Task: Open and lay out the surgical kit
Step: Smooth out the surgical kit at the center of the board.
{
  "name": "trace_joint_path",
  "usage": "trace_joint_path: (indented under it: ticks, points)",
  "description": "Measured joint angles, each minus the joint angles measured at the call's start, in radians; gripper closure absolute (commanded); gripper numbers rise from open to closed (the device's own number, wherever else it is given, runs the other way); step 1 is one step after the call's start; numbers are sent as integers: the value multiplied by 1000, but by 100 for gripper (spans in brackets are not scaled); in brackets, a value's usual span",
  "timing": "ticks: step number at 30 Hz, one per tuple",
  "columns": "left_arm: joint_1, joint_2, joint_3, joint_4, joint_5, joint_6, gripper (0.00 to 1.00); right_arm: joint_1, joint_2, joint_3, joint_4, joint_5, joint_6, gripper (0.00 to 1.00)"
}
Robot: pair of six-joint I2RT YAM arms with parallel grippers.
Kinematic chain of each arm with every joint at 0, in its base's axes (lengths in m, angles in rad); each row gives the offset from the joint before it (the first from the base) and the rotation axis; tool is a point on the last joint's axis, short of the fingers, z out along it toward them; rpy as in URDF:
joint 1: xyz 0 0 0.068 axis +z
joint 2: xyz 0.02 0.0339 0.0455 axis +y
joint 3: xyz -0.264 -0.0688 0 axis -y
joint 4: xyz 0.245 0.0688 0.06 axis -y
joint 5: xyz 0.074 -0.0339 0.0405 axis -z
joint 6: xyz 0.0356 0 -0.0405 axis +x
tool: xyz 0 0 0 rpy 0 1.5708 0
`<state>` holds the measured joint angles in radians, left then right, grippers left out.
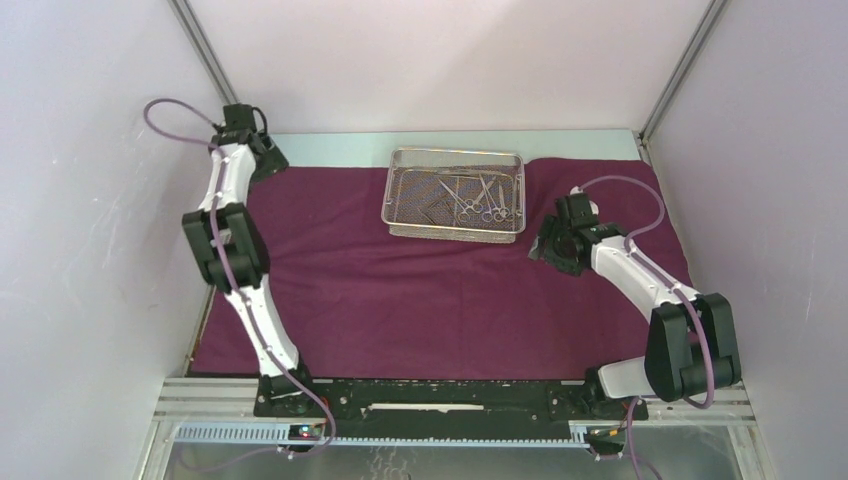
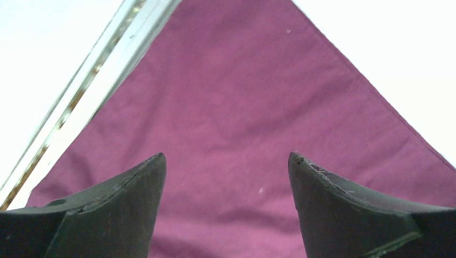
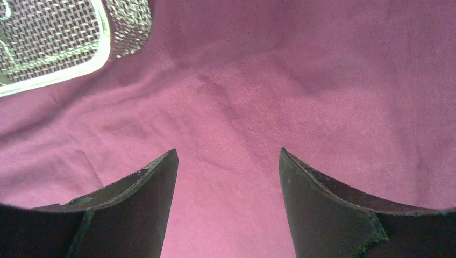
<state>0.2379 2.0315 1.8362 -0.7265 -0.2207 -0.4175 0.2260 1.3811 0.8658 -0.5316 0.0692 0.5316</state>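
The maroon cloth wrap [image 1: 420, 290] lies spread flat over the table. On its far middle stands the silver wire-mesh tray [image 1: 400, 215], with several slim steel instruments [image 1: 478, 198] lying inside. My left gripper [image 1: 268, 160] hangs over the cloth's far left corner [image 2: 242, 80], jaws open, nothing between them. My right gripper [image 1: 552, 250] hovers just right of the tray, open and empty above bare cloth [image 3: 269, 97]. A corner of the tray [image 3: 102, 48] shows at the upper left of the right wrist view.
White enclosure walls stand on both sides and at the back, with metal corner posts [image 1: 200, 45]. A pale strip of table [image 1: 330, 145] runs behind the cloth. A metal edge rail [image 2: 80, 91] borders the cloth's corner. The arm bases sit on the black rail [image 1: 450, 395] at the near edge.
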Motion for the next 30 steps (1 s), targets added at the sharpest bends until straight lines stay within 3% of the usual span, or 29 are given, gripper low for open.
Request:
trace_joint_path:
  ticks: [5, 9, 14, 17, 22, 30]
  points:
    - [-16, 310, 320, -109, 45, 82, 8, 4, 0, 40, -4, 0, -3, 22]
    - [-34, 428, 375, -179, 74, 113, 11, 5, 0, 62, -5, -5, -3, 22]
    - [-86, 454, 412, -225, 77, 121, 38, 6, 0, 93, -12, -18, -9, 23]
    - [-130, 462, 415, -233, 51, 122, 68, 7, 0, 99, -12, -23, -11, 22]
    - [-158, 466, 416, -239, 26, 117, 99, 10, 0, 99, -27, -28, -13, 23]
    - [-103, 459, 397, -203, 61, 89, 100, 10, 11, 99, -28, -44, -19, 23]
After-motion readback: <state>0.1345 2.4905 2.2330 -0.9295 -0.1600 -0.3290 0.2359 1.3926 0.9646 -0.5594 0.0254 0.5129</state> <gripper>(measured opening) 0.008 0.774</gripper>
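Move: The left hand, open and high over the far left of the maroon wrap, is bound for a spot of cloth some 4 cm ahead, about 7 cm to its right and 13 cm below. The wrap's far edge runs roughly 7 cm beyond that spot, and the instrument tray's middle lies about 3 cm ahead of the hand, 45 cm to its right and 11 cm lower. From the right hand the spot lies around 20 cm ahead, 63 cm left and 6 cm below. The left hand drops about 12 cm to the wrap just short of its far edge, going some 4 cm forward on the way as the wrist tips down, then slides 6 cm or so right at cloth height, towards the tray, while the wide-open fingers shut and pinch the cloth, and finally draws back left a couple of centimetres. Meanwhile the right hand, empty with fingers still open, rises about 3 cm over the wrap and edges forward beside the tray's near right corner. ##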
